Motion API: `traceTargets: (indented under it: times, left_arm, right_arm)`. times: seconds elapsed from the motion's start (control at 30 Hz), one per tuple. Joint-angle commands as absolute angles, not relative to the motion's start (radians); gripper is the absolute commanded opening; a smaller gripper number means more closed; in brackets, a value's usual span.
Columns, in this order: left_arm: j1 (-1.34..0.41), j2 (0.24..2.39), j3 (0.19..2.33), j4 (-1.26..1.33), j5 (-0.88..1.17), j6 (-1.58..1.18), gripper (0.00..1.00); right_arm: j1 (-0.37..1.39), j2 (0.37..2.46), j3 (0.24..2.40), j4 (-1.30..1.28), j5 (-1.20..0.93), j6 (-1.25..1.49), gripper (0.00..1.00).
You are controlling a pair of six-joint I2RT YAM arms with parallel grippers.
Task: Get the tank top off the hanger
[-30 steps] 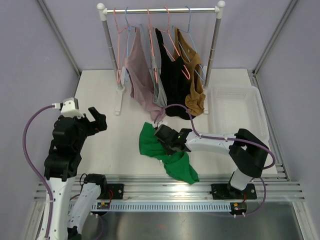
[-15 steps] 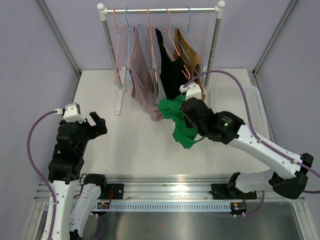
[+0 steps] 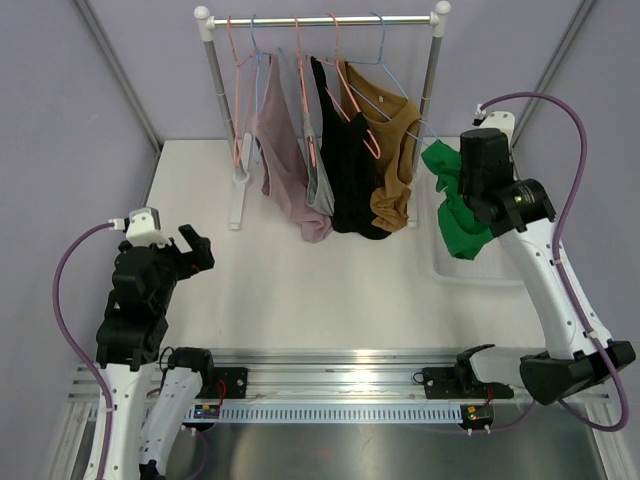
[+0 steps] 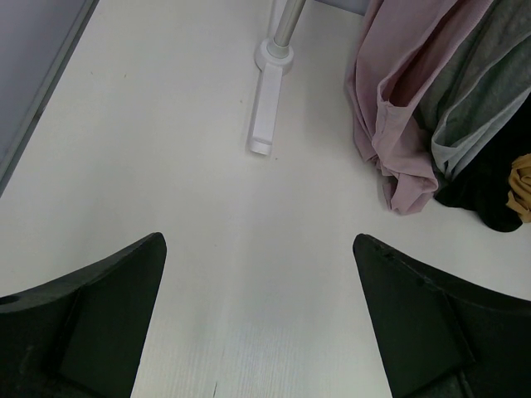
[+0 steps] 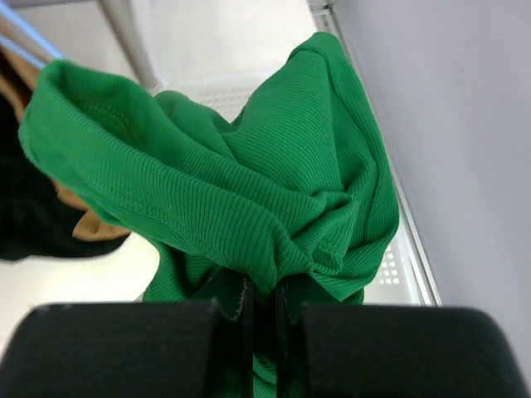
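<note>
My right gripper (image 3: 468, 185) is shut on a green ribbed tank top (image 3: 452, 207) and holds it in the air above the white basket (image 3: 505, 272) at the right. In the right wrist view the green tank top (image 5: 249, 191) bunches above the closed gripper (image 5: 264, 305). Pink, grey, black and tan tank tops (image 3: 340, 160) hang on hangers (image 3: 340, 70) from the rack. My left gripper (image 3: 192, 247) is open and empty over the table at the left; its wrist view shows the spread gripper (image 4: 259, 274) above bare table.
The clothes rack (image 3: 322, 20) stands at the back with white posts and a foot (image 4: 267, 108) on the table. The pink top's hem (image 4: 398, 157) reaches the table. Grey walls enclose the table on both sides.
My right arm has swung the green tank top from the table's middle up and to the right, over the basket. The left arm has stayed nearly still.
</note>
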State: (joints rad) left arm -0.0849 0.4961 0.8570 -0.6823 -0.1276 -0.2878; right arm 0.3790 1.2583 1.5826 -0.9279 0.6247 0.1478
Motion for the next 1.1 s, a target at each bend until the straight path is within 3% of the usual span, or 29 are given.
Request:
traceTargets:
  times: [0.0, 0.2, 0.3, 0.33, 0.67, 0.7, 0.93, 1.07]
  left_arm:
    - [-0.086, 0.486, 0.851, -0.624, -0.118, -0.275, 0.99]
    - [-0.087, 0.500, 0.885, -0.646, -0.118, -0.273, 0.99]
    - [-0.087, 0.515, 0.932, -0.663, -0.112, -0.275, 0.99]
    - [-0.087, 0.520, 0.946, -0.673, -0.107, -0.275, 0.99]
    - [-0.089, 0.708, 1.282, -0.742, 0.024, -0.316, 0.99]
    - [-0.094, 0.735, 1.313, -0.750, 0.067, -0.316, 0.99]
    - [-0.300, 1.026, 1.646, -0.808, -0.069, -0.279, 0.99]
    - [-0.382, 1.189, 1.821, -0.827, -0.104, -0.244, 0.99]
  right_arm:
    - [0.281, 1.314, 1.583, -0.733, 0.563, 0.069, 0.00]
    - [0.148, 1.420, 1.537, -0.624, 0.479, 0.048, 0.07]
    - [0.137, 1.448, 1.534, -0.640, 0.491, 0.060, 0.38]
    - [0.137, 1.447, 1.522, -0.637, 0.485, 0.064, 0.55]
    - [0.138, 1.370, 1.494, -0.709, 0.421, 0.138, 0.74]
    - [0.135, 1.335, 1.483, -0.710, 0.387, 0.152, 0.97]
    - [0.138, 1.105, 1.257, -0.539, -0.094, 0.287, 0.99]
    - [0.135, 1.036, 1.198, -0.511, -0.222, 0.347, 0.99]
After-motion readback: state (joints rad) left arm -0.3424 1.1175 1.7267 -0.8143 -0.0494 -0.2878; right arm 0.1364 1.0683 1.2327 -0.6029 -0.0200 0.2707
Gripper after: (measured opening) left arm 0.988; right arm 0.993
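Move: The basket for the green tank top the right gripper holds lies about 5 cm ahead of it, 7 cm to its right and some 31 cm below. The brown tank top hangs roughly 8 cm ahead and 14 cm left of that gripper, middle 12 cm lower. From the open left gripper the pink tank top hangs about 20 cm ahead, 18 cm right and a little lower; the empty pink hanger is some 22 cm ahead, 10 cm right, 12 cm higher. Carry the green tank top forward, down and right over the basket, each about 5 to 7 cm; open the right gripper fully to let go, then draw it back and left, rising slightly as it rolls left side up and turns counter-clockwise. Meanwhile lift the open left gripper about 18 cm, then swing right and forward towards the pink tank top, turning some 20 degrees clockwise. ##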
